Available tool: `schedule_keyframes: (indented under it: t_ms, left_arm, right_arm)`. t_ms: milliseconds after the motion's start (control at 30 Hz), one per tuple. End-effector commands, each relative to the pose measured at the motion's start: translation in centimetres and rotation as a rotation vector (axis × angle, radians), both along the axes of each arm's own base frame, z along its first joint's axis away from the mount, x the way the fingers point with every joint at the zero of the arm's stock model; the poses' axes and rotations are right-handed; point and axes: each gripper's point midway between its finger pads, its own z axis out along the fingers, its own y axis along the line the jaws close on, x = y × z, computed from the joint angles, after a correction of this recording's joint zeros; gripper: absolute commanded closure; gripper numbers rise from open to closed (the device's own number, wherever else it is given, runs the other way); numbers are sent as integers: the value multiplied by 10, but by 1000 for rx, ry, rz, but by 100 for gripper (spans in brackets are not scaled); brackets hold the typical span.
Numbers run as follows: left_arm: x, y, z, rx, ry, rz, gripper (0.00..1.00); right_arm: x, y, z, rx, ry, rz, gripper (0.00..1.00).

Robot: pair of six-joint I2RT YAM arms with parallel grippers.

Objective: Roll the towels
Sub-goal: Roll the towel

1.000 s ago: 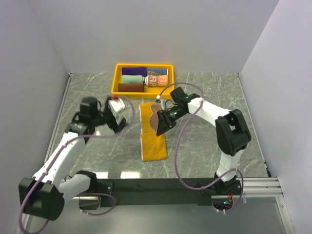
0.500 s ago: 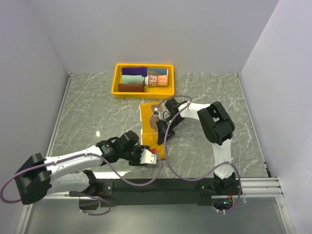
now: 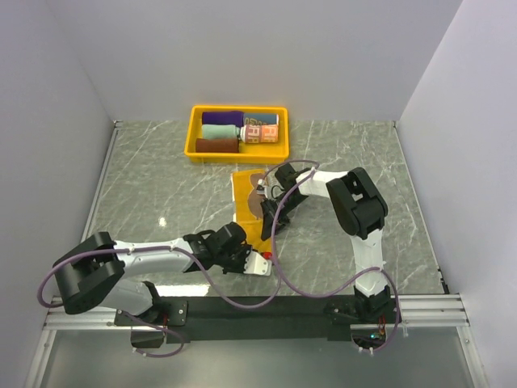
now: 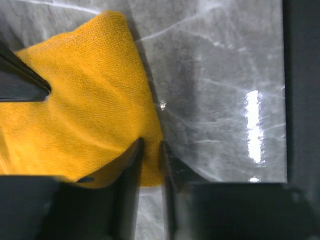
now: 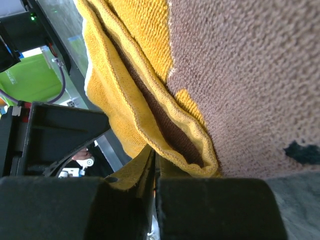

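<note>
A yellow towel with a brown figure on it lies on the table in front of the tray, its near end bunched up. My left gripper [image 3: 246, 257] is at that near end. In the left wrist view its jaws [image 4: 150, 145] are pinched on the yellow cloth [image 4: 75, 110] at the corner. My right gripper [image 3: 265, 217] is at the towel's right edge. In the right wrist view its jaws [image 5: 153, 150] are pressed together on the folded yellow hem, with the brown figure [image 5: 240, 75] above. Several rolled towels [image 3: 223, 118] fill the tray.
The yellow plastic tray [image 3: 194, 133] stands at the back centre of the marble table [image 3: 145, 186]. White walls close in the left, right and back. A black rail [image 3: 266, 307] with the arm bases runs along the near edge.
My left arm swung from the far left down to the towel's near end and closed on it. My right gripper shut on the right edge. The towel's near end has bunched up.
</note>
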Motion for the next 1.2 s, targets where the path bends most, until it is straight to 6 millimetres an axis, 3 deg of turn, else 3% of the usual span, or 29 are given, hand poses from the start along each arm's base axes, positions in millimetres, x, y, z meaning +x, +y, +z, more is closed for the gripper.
schedule_keyframes:
  t_ms: [0,67,167,200,333,400,500,733,933,1167]
  left_arm:
    - [6,-5,1,5,-18,17,77]
    - [0,2,-5,53,18,5,86]
    - [-14,2,-1,61,84,-44,90]
    - [-24,9,-3,93,127,-64,98]
    - [-45,7,16,61,240,-118,99]
    - [-48,2,29,21,275,-133,99]
    - [-47,-1,40,4,329,-127,99]
    - [-24,-3,69,-55,425,-68,99]
    - [13,-4,85,-105,468,18,99]
    - [64,0,73,-138,486,151,99]
  right_arm:
    - [-3,-8,-17,-46,-10,6,96]
    - [-5,-9,-16,-44,-5,6,96]
    - [-5,-8,-5,-10,-42,21,98]
    - [-6,-7,2,4,-45,16,98]
    - [12,1,47,84,-158,5,96]
    - [23,3,58,99,-195,-4,95]
    - [26,4,51,81,-185,4,94]
    - [6,2,6,21,-96,51,94]
    - [1,2,0,20,-74,60,94]
    - [8,7,11,39,-101,72,93]
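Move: My left fingers already straddle the towel's near edge, half open, close to its left corner; the middle of that edge lies about 4 cm to their right and 1 cm below. The layered hem across the towel is some 11 cm ahead and 4 cm right, the bear patch about 18 cm ahead and 4 cm right. My right fingertips are already at the hem's right end: its middle is about 5 cm left, level in reach, and the near edge's middle some 11 cm back, 5 cm left. I shut my left fingers on the near edge, draw it back some 3 cm towards me, then lift it about 7 cm and carry it forward over the folded towel towards the hem, the fingertips swinging back towards my base by nearly 30 degrees. My right hand, fingers still shut, hops up 4 cm and slightly forward, then comes back down at the layered hem. ##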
